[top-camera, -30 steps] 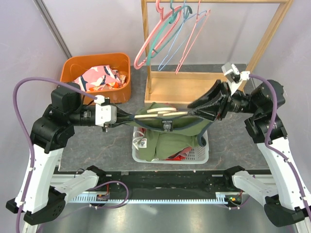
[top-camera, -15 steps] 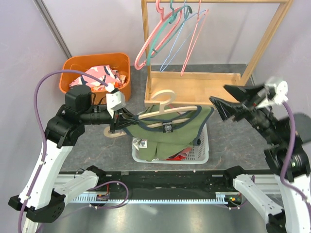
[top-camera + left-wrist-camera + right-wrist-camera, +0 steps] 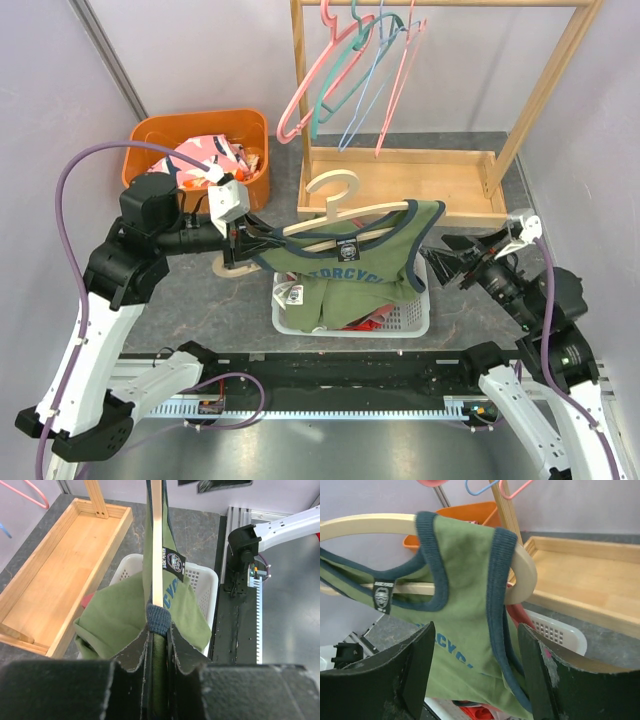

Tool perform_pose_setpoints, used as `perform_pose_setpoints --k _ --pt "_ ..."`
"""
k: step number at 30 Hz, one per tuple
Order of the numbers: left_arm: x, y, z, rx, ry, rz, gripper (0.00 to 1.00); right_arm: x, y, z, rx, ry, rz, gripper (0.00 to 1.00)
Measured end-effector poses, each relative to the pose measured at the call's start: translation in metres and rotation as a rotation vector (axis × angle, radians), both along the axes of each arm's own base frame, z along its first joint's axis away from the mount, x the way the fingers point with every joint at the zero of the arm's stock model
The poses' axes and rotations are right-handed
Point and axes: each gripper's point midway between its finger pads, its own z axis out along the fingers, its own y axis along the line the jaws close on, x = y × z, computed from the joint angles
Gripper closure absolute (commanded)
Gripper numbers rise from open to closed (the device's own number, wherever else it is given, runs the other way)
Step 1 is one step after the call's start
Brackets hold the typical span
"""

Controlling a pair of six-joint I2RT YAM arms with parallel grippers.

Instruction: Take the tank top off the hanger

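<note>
A green tank top (image 3: 352, 262) with navy trim hangs on a pale wooden hanger (image 3: 345, 215) above the white basket (image 3: 415, 318). My left gripper (image 3: 246, 240) holds the hanger's left end level. In the left wrist view that gripper (image 3: 159, 630) is shut on green cloth and navy trim, and the hanger bar (image 3: 157, 540) runs straight out from its jaws. My right gripper (image 3: 452, 262) is open, just right of the tank top and clear of it. The right wrist view shows the right gripper (image 3: 476, 667) with the strap (image 3: 497, 580) over the hanger end (image 3: 524, 575) beyond its spread fingers.
The basket holds more clothes. Behind it stands a wooden rack (image 3: 400, 185) with pink, teal and blue hangers (image 3: 345, 70) on its rail. An orange bin (image 3: 150, 140) of clothes sits at the back left. Purple walls close in on both sides.
My right gripper let go of the tank top's right side, opened and drew back to the right and down. The left arm kept hold of the hanger, and the tank top now hangs freely.
</note>
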Motion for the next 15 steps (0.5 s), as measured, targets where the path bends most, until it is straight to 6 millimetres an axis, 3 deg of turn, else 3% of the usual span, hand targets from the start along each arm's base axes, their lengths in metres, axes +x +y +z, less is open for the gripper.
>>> perform_pose_setpoints --k 7,15 --pt "-0.003 0.002 0.003 -0.008 -0.01 -0.001 0.98 0.02 0.012 -0.011 0.07 0.054 0.018 0.37" --pt "-0.005 0.003 0.004 -0.012 -0.014 -0.007 0.98 0.027 0.025 0.008 0.181 0.024 0.072 0.55"
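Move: The tank top's free shoulder strap, still over the wooden hanger's far end, is about 5 cm ahead of my right hand, 3 cm to its left and some 3 cm higher. The neck label is roughly 16 cm left and 1 cm ahead, about level in height; the white basket's middle is some 13 cm left, 4 cm back and 28 cm below. From my left hand, the strap is about 26 cm to the right and 5 cm ahead, at about its height. I bring my right hand forward and left, about 4 cm in all, towards the strap at the hanger's free end, dipping about 1 cm first and then rising some 2 cm. As it slows, I roll the wrist about 10 degrees, its left side lifting, and bring the fingers from wide to half open around the dark armhole trim. My left hand keeps its pinch on the other shoulder and hanger, nearly still. ##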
